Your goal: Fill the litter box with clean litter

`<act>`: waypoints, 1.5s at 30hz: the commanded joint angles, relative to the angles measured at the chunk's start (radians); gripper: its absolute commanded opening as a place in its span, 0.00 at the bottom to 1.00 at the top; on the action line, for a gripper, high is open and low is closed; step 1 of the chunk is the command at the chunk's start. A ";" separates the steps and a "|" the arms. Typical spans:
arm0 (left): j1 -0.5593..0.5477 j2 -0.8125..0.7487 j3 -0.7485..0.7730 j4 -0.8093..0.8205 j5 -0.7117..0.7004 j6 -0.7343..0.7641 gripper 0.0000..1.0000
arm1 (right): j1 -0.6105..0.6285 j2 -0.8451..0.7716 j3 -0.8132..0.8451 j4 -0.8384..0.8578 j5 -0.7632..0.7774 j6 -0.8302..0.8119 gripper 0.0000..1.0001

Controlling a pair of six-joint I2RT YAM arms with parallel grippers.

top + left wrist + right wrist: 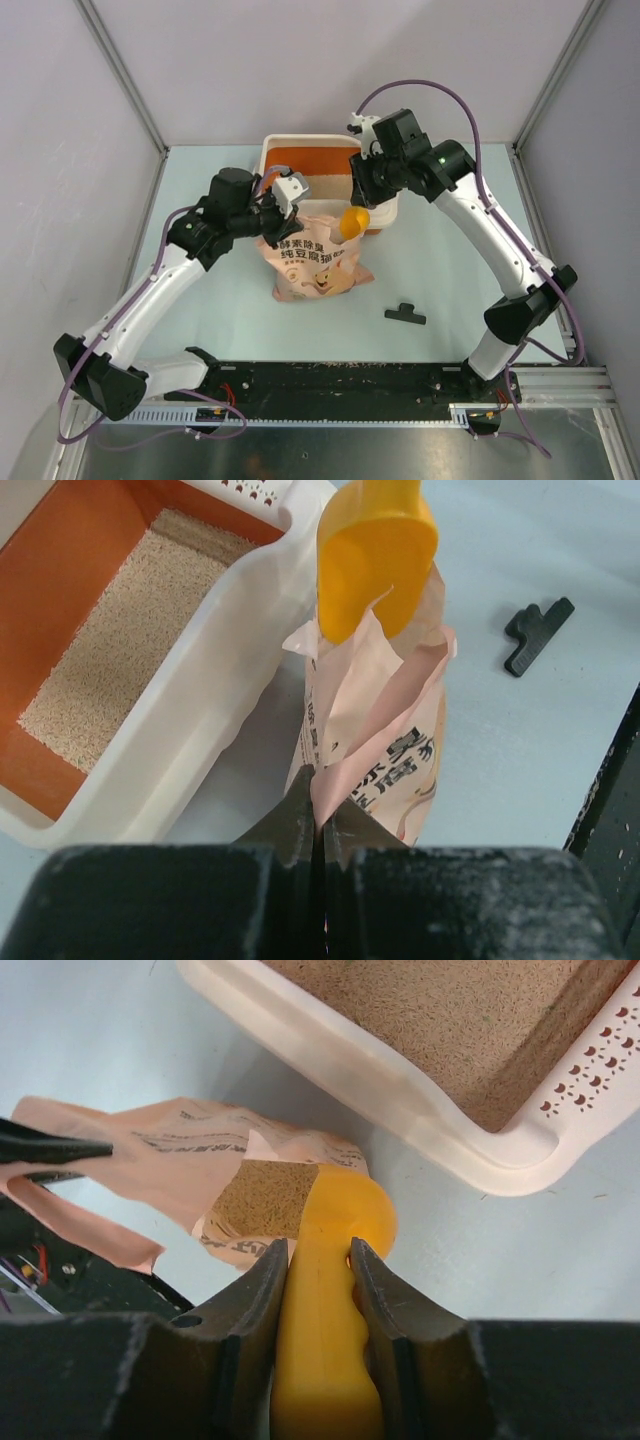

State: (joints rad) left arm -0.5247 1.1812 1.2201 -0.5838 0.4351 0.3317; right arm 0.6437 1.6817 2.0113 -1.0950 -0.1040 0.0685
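The cream-white litter box (300,141) stands at the back of the table with a thin layer of beige clean litter (125,645) on its orange-brown floor. In front of it stands a pink printed bag (312,262). My left gripper (320,802) is shut on the bag's top edge and holds its mouth open. My right gripper (318,1252) is shut on the handle of an orange scoop (352,1210). The scoop's bowl (375,560) hangs just above the bag's mouth, where more litter (265,1198) shows. The box's corner (505,1155) lies just beyond the scoop.
A small black clip (405,314) lies on the table to the right of the bag, also seen in the left wrist view as the clip (537,635). A black rail (330,380) runs along the near edge between the arm bases.
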 commanded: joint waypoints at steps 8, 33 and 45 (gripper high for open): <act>-0.017 -0.026 0.076 0.213 0.028 -0.167 0.00 | 0.033 0.084 -0.022 0.040 0.154 0.154 0.00; -0.008 -0.018 0.042 0.254 0.054 -0.295 0.00 | 0.002 0.076 -0.506 0.389 -0.054 0.434 0.00; -0.009 -0.018 -0.021 0.248 0.113 -0.152 0.00 | -0.128 0.044 -0.618 0.774 -0.543 0.531 0.00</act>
State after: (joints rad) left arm -0.5289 1.2102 1.1881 -0.4976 0.4503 0.1028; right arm 0.5644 1.6939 1.4055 -0.4736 -0.3706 0.4919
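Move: The litter bag's open mouth lies about 14 cm below the right hand, which already holds the yellow scoop, and some 6 cm to its left and 1 cm ahead. The litter box's middle is roughly 13 cm ahead of that hand, 7 cm left and 24 cm below; the black clip lies about 19 cm back, 12 cm right and 28 cm down. From the left hand, still pinching the bag's upper edge, the mouth is some 11 cm right, 5 cm ahead and 6 cm below. Into the litter bag's mouth goes the yellow scoop: the right hand, grip kept, sinks about 13 cm, drifting some 4 cm left mostly at the start and end of the plunge. Its fingers first tip steeper, then swing round leftward, nearly 30 degrees of turn in all. The left hand keeps the bag edge pinched, easing slightly right and turning a little. ##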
